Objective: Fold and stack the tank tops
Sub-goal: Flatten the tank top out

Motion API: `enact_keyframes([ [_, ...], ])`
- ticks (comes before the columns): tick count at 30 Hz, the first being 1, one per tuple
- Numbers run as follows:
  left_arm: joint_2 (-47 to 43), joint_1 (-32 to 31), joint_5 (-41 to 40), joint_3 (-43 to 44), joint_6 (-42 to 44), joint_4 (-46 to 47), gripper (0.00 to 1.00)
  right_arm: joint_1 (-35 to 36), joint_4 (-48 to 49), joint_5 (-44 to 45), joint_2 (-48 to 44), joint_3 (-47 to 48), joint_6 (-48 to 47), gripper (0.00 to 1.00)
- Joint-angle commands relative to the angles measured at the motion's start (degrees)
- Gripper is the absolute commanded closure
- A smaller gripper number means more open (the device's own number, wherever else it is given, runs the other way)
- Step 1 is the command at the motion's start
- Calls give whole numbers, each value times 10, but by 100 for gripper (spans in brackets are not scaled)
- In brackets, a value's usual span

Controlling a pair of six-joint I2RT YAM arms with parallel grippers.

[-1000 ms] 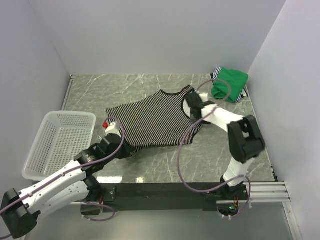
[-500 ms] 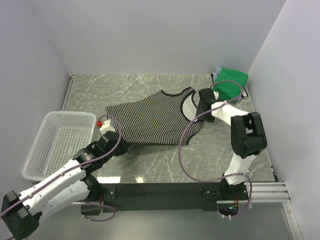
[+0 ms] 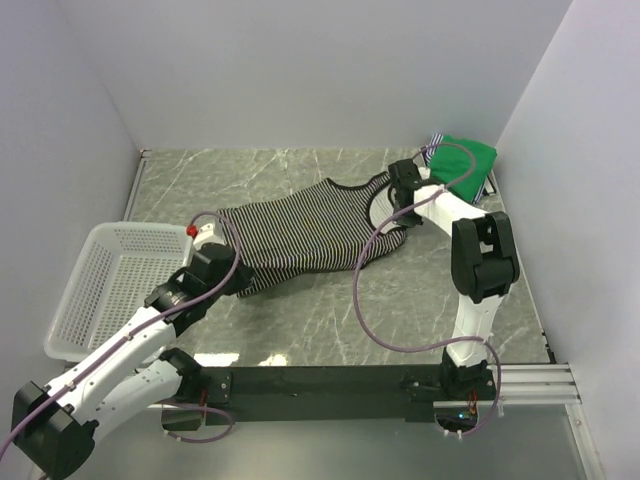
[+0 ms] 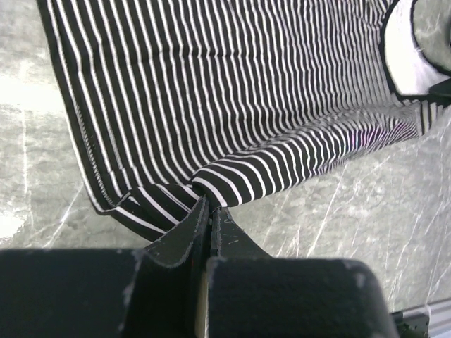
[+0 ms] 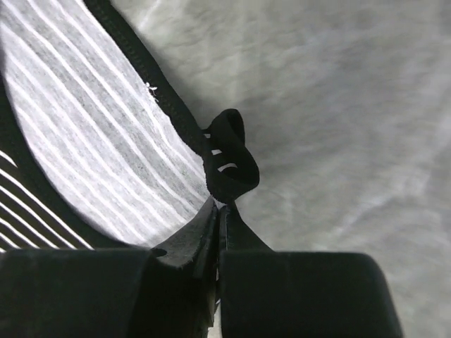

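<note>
The striped tank top (image 3: 300, 228) lies spread on the marble table, stretched between both arms. My left gripper (image 3: 238, 283) is shut on a bunched fold of its lower hem; in the left wrist view the gripper (image 4: 210, 205) pinches the striped cloth (image 4: 232, 105). My right gripper (image 3: 402, 183) is shut on a dark-edged strap at the top's right end. The right wrist view shows this gripper (image 5: 220, 204) holding the looped strap (image 5: 229, 158). The green tank top (image 3: 462, 160) sits folded in the back right corner.
A white mesh basket (image 3: 110, 280) stands at the left, close to my left arm. Walls close the table at the back and both sides. A bit of striped cloth (image 3: 435, 141) peeks out under the green top. Purple cables (image 3: 365, 300) loop over the table.
My right gripper moved toward the back corner and shut on the strap. The left gripper carried the hem left and back, lifting the striped top's front edge.
</note>
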Motion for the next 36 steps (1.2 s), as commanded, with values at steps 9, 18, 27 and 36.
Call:
enact_keyframes([
  [9, 8, 8, 26, 10, 33, 35, 99, 56, -243, 199, 91, 147, -86, 99],
  [18, 39, 76, 79, 21, 62, 59, 99, 63, -281, 195, 207, 232, -108, 74],
  [27, 141, 130, 109, 46, 34, 87, 99, 44, -279, 150, 208, 313, -109, 42],
  [36, 241, 210, 152, 38, -18, 127, 99, 3, -23, -14, -73, 51, -29, 43],
])
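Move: The left hand holds the tank top's near hem corner; its table spot lies about 8 cm ahead, 6 left and 12 below, the far hem corner some 18 ahead and 5 left. The right hand pinches the near strap end, bound for table 2 cm back, 2 right and 3 below; the neck opening is 8 cm left, 2 ahead, and the folded stack 13 right, 15 ahead. Right hand lifts strap 3 cm, lowers it, opens; left carries pinched hem 7 cm down, forward and left. ##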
